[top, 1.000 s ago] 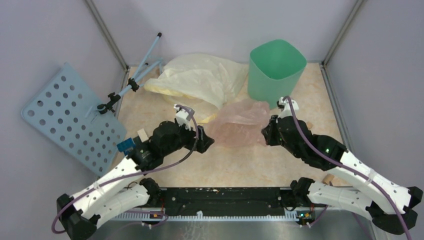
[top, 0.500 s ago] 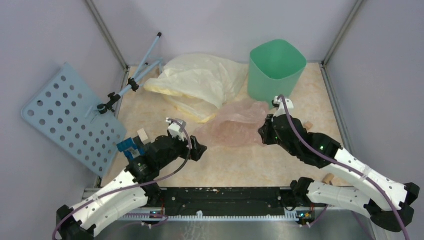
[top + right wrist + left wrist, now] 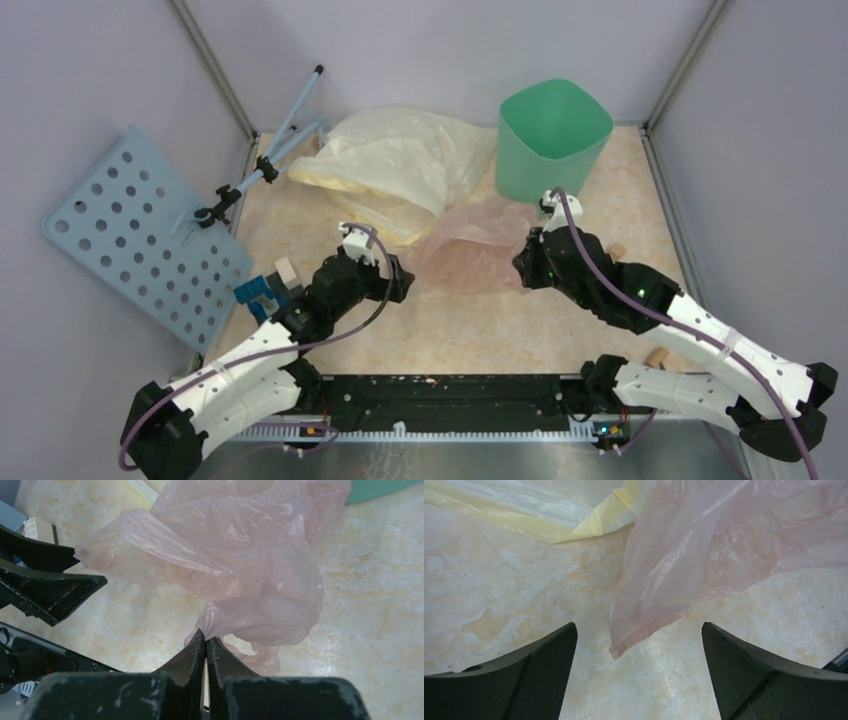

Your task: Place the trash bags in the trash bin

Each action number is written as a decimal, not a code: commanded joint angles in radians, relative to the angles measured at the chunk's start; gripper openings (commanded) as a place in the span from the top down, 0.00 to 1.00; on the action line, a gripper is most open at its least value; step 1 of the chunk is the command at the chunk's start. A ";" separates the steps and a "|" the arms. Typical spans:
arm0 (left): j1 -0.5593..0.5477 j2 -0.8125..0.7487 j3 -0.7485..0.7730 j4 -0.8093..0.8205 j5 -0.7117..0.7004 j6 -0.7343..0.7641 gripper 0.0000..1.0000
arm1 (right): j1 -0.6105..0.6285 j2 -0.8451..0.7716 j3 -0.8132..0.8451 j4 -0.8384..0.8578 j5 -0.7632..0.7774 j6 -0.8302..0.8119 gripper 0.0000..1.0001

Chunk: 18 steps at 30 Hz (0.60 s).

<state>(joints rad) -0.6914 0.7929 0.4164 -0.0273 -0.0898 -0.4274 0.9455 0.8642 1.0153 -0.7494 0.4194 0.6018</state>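
The thin pale-pink trash bag [image 3: 470, 240] lies crumpled mid-table, just in front of the mint-green trash bin [image 3: 552, 140]. My right gripper [image 3: 206, 639] is shut on a pinched fold of the pink bag [image 3: 235, 570] at its right edge; in the top view that gripper [image 3: 524, 258] sits at the bag's near right side. My left gripper [image 3: 639, 630] stands wide open well above the table, with a corner of the pink bag [image 3: 704, 545] reaching between its fingertips without touching them. In the top view the left gripper [image 3: 398, 278] is at the bag's left end.
A larger pale-yellow plastic bag [image 3: 400, 160] lies behind and left of the pink one, its edge [image 3: 574, 520] near my left gripper. A blue perforated panel [image 3: 140, 235] and a clamp stand [image 3: 262, 168] lean at the left wall. A small blue block [image 3: 258, 292] lies by the left arm.
My left arm pulled back toward the near edge, then came forward again to the pink bag's left corner, staying open. My right gripper shifted slightly left and away with the bag pinched.
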 commanded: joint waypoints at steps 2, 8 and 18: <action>0.049 0.079 0.039 0.119 0.050 0.022 0.01 | -0.008 -0.006 0.018 0.016 -0.022 -0.004 1.00; 0.071 0.134 0.015 0.207 0.065 -0.013 0.14 | -0.007 -0.008 0.010 0.015 -0.028 0.005 1.00; 0.081 0.217 0.036 0.237 0.058 -0.005 0.95 | -0.008 -0.036 -0.014 -0.024 0.007 0.028 1.00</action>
<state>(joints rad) -0.6155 1.0161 0.4225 0.1513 -0.0372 -0.4480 0.9459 0.8585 1.0058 -0.7551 0.3985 0.6079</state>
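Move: The left hand, open, has the free corner of the pink trash bag some 4 cm ahead, about 1 cm to its right and 3 cm below. The body of the pink bag lies about 16 cm to this hand's right and 8 cm ahead, the white bag some 25 cm straight ahead, and the green trash bin roughly 25 cm ahead and 31 cm right. From the right hand, that free corner is about 21 cm to the left, level in reach and some 13 cm lower. The left hand eases about 3 cm forward and some 2.5 cm down onto the free corner of the pink bag, wrist almost unturned, and from midway its wide-open fingers close most of the way, starting to pinch the film between the tips. Meanwhile the right hand stays in place with its shut fingers still holding the opposite end of the pink bag up off the table. ##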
